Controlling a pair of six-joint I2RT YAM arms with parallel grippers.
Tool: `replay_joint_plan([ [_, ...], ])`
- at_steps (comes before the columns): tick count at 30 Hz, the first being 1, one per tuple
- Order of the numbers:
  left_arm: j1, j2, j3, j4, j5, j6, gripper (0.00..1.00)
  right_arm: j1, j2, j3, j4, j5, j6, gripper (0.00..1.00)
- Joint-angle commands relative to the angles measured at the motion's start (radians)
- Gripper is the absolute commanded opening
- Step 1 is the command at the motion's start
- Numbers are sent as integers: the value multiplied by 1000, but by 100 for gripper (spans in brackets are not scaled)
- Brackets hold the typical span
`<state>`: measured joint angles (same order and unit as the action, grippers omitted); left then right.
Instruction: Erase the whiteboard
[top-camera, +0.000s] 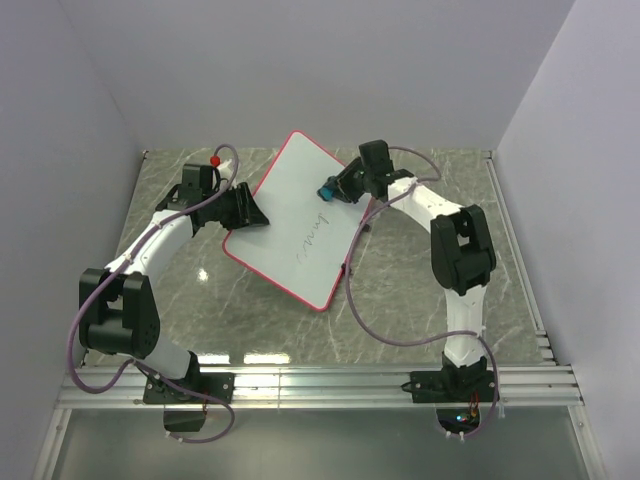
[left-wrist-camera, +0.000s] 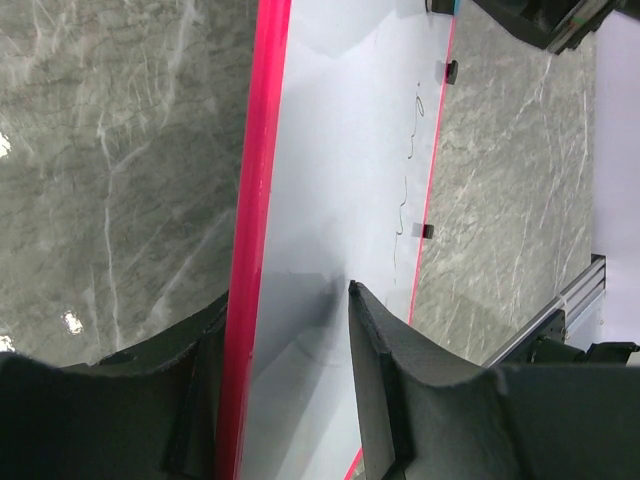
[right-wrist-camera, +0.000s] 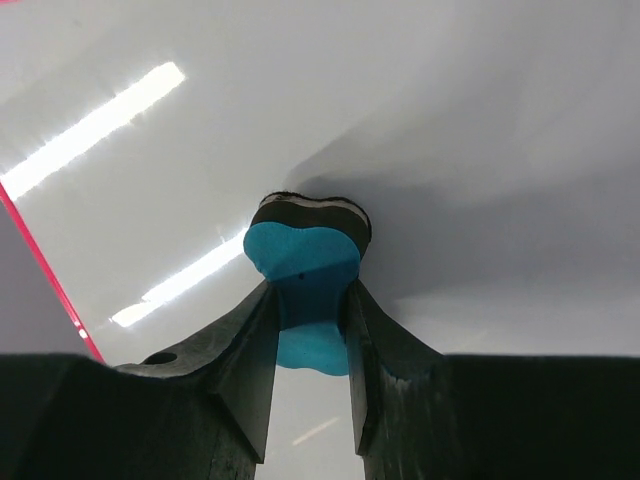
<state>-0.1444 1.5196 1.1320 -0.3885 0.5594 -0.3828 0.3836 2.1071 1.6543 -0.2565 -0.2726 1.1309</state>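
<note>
The whiteboard (top-camera: 290, 215) lies tilted on the marble table, with a thin red rim and faint handwriting (top-camera: 312, 232) across its middle. My left gripper (top-camera: 250, 212) is shut on its left edge. In the left wrist view the gripper (left-wrist-camera: 288, 295) straddles the red rim (left-wrist-camera: 258, 180), one finger lying on the white face (left-wrist-camera: 340, 150). My right gripper (top-camera: 335, 190) is shut on a small blue eraser (top-camera: 327, 189) near the board's upper right. In the right wrist view that gripper (right-wrist-camera: 310, 290) pinches the eraser (right-wrist-camera: 305, 255), whose dark felt presses on the board (right-wrist-camera: 450, 120).
Two small black clips (left-wrist-camera: 452, 70) (left-wrist-camera: 427, 231) sit on the board's right rim. A small red ball (top-camera: 215, 160) shows by the left arm. White walls close in the table on three sides. An aluminium rail (top-camera: 320, 385) runs along the near edge.
</note>
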Motion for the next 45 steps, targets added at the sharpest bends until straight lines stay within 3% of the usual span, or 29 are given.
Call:
replay_joint_plan([
  [1, -37, -9, 26, 2, 71, 42, 0, 75, 6, -161, -72, 29, -31, 0],
  [12, -41, 10, 34, 11, 73, 39, 0, 241, -176, -454, 65, -88, 17, 0],
  [27, -52, -7, 25, 10, 62, 39, 0, 354, -213, -539, 94, -200, -48, 0],
  [45, -52, -27, 11, 2, 43, 48, 1, 271, -309, -469, -12, 18, -149, 0],
])
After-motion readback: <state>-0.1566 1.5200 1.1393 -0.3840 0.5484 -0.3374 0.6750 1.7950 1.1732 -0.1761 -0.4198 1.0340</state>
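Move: The right hand already holds the blue eraser on the upper part of the whiteboard; the remaining pen marks have their middle about 14 cm back and 6 cm left of it, some 3 cm lower. The upper black clip is roughly 10 cm back and 9 cm right of this hand, the lower clip 22 cm back and 4 cm right, the board's near corner 33 cm back and 2 cm left. From the left hand, at the board's left edge, the marks lie about 4 cm back and 14 cm right, some 4 cm lower. Keeping its grip on the eraser, the right hand sweeps it back along the whiteboard, over the pen marks and past their middle towards the near corner, roughly 22 cm back and 10 cm left at nearly constant height while turning about 30 degrees counter-clockwise, then eases a couple of centimetres right and slightly forward, the eraser still against the board. The left hand stays put with its fingers astride the board's left edge, their gap unchanged. ##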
